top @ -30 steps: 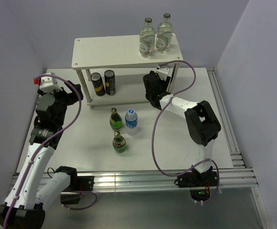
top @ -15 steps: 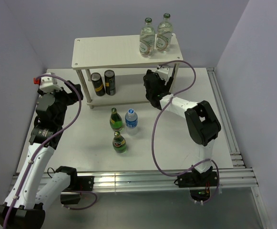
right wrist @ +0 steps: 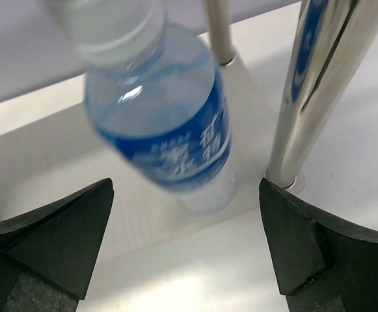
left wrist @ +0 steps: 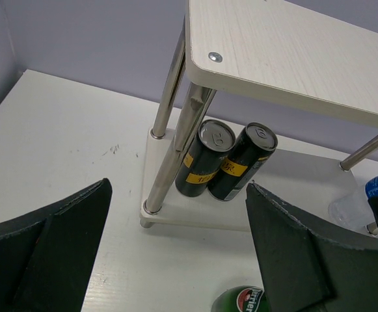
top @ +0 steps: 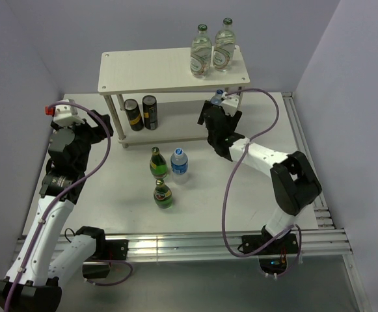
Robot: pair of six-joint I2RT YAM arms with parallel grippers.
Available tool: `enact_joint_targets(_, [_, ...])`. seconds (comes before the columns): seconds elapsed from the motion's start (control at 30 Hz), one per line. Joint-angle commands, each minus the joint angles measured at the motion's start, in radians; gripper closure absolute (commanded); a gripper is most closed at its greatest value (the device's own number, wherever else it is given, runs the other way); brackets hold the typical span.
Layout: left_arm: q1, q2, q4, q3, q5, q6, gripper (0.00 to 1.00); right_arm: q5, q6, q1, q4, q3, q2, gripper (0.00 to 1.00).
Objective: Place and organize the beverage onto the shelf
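The shelf stands at the back, and its top board also shows in the left wrist view. Two clear glass bottles stand on its top board at the right. Two black cans stand on the lower board at the left, and they also show in the left wrist view. A blue-labelled water bottle leans, blurred, on the lower board's right end beside a silver leg. My right gripper is open just short of it, holding nothing. My left gripper is open and empty, left of the shelf.
On the table in front of the shelf stand two green bottles and a second water bottle. One green bottle cap shows low in the left wrist view. Walls close in at the back and both sides.
My right arm has swung its elbow out to the right and drawn back slightly. The water bottle's blue cap now shows at the shelf's right front. The left arm has not moved.
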Motion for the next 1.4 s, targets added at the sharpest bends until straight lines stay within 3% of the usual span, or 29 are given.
enact_joint_targets(0.0, [-0.003, -0.023, 0.016, 0.018, 0.002, 0.018, 0.09, -0.118, 0.008, 0.014, 0.006, -0.050, -0.088, 0.00])
enact_joint_targets(0.13, [-0.003, -0.023, 0.016, 0.021, 0.002, 0.020, 0.09, -0.130, 0.019, 0.048, -0.048, -0.159, -0.203, 0.00])
enact_joint_targets(0.23, [-0.003, -0.023, 0.019, 0.023, 0.003, 0.020, 0.09, -0.016, 0.027, 0.136, -0.086, -0.251, -0.323, 0.00])
enact_joint_targets(0.37, [0.000, -0.023, 0.016, 0.021, 0.003, 0.016, 0.09, 0.164, 0.069, 0.374, -0.157, -0.340, -0.448, 0.00])
enact_joint_targets(0.5, [0.000, -0.020, 0.023, 0.017, 0.005, 0.000, 0.09, 0.184, 0.187, 0.494, -0.258, -0.400, -0.533, 0.00])
enact_joint_targets(0.67, [0.000, -0.010, 0.023, 0.020, 0.011, 0.000, 0.10, 0.194, 0.235, 0.583, -0.261, -0.489, -0.639, 0.00])
enact_joint_targets(0.9, [0.000, -0.017, 0.026, 0.014, 0.008, 0.006, 0.09, -0.013, 0.151, 0.589, -0.094, -0.504, -0.564, 0.00])
enact_joint_targets(1.37, [0.000, -0.019, 0.028, 0.011, 0.009, 0.007, 0.09, -0.044, 0.048, 0.594, 0.131, -0.422, -0.318, 0.00])
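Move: The right hand, open, has already backed off the water bottle it placed on the lower shelf, which stands about 4 cm ahead and 1 cm right of it. Its next thing is the other blue-label water bottle on the table, some 18 cm back, 16 cm to the left and 8 cm lower. The rear green bottle stands about 9 cm left of that one, level with it; the front green bottle 7 cm left of it and 12 cm nearer. From the left hand the water bottle lies roughly 5 cm back, 25 cm right and 23 cm below. The right hand pulls back out of the shelf opening, away from the placed bottle, travelling about 23 cm towards its base at nearly level height while already easing left. With that retreat done, it swings on left towards the remaining water bottle, some 14 cm left in all, and sinks about 5 cm, the wrist turning roughly 35 degrees counter-clockwise so the wide-open fingers come to face the bottle, stopping short of it without gripping. ##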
